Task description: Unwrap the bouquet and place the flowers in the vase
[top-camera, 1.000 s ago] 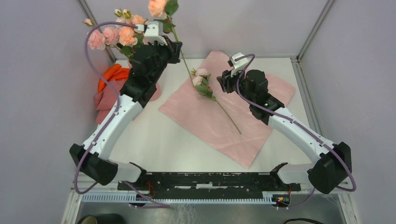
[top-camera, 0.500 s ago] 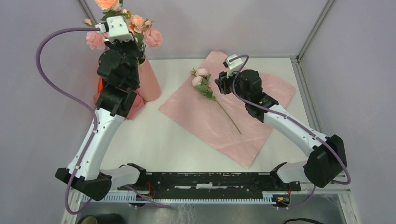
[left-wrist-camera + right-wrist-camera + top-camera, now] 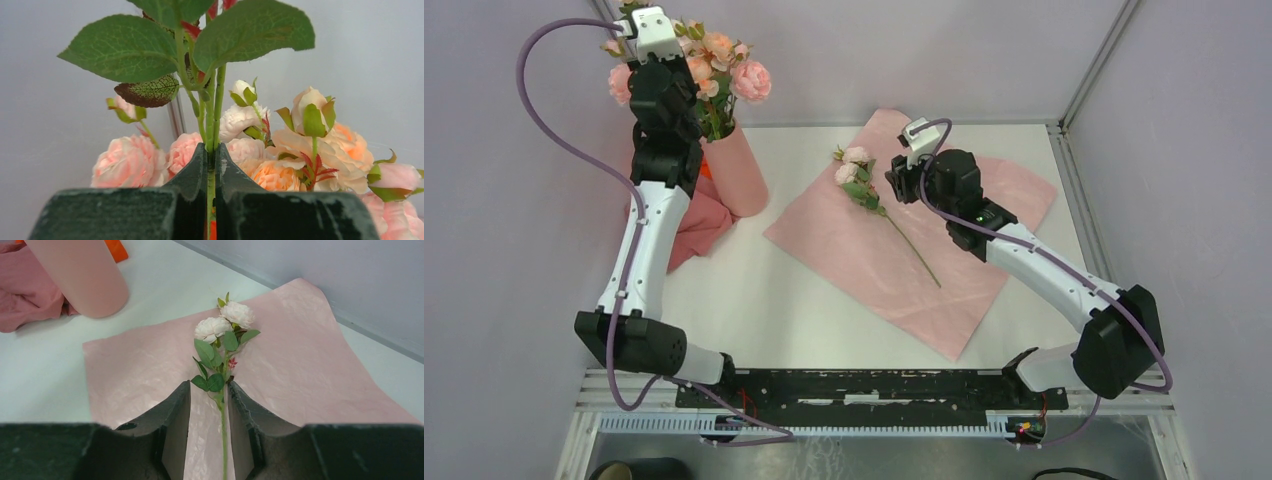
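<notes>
The pale-pink vase [image 3: 736, 170] stands at the back left with several pink roses [image 3: 729, 65] in it. My left gripper [image 3: 211, 150] is raised beside those blooms [image 3: 130, 162], shut on one thin green flower stem [image 3: 212, 110] whose leaves rise above the fingers. One more flower [image 3: 856, 172] lies on a spread pink sheet [image 3: 984, 200]. My right gripper [image 3: 209, 386] is held partly open well above the table, with its stem [image 3: 223, 440] lying beyond the fingers. No bundled bouquet is in view.
A salmon-pink cloth [image 3: 699, 225] is heaped left of the vase [image 3: 85, 275], with an orange cloth [image 3: 116, 249] behind it. Grey walls and metal frame posts close the back and sides. Bare white tabletop [image 3: 754, 300] lies in front of the pink sheet.
My left arm has swung up and to the left, carrying its rose from the back middle to beside the vase's blooms. My right gripper has edged toward the lying flower and narrowed slightly.
</notes>
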You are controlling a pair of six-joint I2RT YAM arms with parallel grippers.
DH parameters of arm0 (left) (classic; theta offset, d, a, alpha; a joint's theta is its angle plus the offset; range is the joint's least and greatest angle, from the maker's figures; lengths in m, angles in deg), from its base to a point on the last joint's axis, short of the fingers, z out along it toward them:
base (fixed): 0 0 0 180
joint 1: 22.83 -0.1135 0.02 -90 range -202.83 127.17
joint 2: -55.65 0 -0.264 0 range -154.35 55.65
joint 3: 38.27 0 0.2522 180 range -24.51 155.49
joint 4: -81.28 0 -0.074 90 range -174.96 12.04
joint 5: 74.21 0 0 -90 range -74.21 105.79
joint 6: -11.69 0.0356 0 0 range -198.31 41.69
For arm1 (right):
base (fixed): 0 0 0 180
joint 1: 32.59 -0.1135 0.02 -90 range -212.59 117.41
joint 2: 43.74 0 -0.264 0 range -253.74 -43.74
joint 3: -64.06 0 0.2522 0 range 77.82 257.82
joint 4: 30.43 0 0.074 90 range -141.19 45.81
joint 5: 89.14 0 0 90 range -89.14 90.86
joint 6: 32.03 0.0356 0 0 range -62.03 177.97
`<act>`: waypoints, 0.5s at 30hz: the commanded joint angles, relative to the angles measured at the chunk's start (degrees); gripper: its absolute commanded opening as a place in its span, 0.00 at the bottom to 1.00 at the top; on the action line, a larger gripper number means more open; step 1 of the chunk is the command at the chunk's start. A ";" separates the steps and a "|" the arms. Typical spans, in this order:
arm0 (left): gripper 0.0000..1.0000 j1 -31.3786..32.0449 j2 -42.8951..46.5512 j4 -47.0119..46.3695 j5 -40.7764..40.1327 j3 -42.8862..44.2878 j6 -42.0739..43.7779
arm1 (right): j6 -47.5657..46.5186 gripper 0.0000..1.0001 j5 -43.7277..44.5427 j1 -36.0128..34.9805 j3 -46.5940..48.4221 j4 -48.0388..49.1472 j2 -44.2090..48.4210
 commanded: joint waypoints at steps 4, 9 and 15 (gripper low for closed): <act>0.02 -1.81 -2.36 -1.47 5.78 8.88 -3.89 | -1.04 0.39 2.91 -0.07 2.15 -0.10 -1.28; 0.02 -2.66 -3.14 1.05 6.64 12.54 -4.45 | -1.02 0.38 2.65 -0.03 2.01 0.35 -2.39; 0.02 -3.50 -3.11 3.05 8.15 13.38 -6.82 | -0.97 0.38 2.21 -0.05 2.06 0.77 -3.11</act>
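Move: The left hand, holding a flower by its stem, is high above the vase, whose middle is about 6 cm ahead, 8 cm to its right and 36 cm below. The flowers already in the vase stand some 8 cm ahead, 5 cm right and 10 cm below this hand. From the right hand, the last lying flower's middle is roughly 8 cm ahead, straight in line and 26 cm down, and the vase 11 cm ahead, 32 cm left and 13 cm lower. Upward, after a short push of about 2 cm forward, the left hand lifts its pinched flower some 6 cm above where it was, easing back again and tipping the fingers up by about 7 degrees, so the stem rises over the flowers in the vase. The right hand, empty and part open, sinks slowly towards the lying flower, its fingers tipping slightly down. ##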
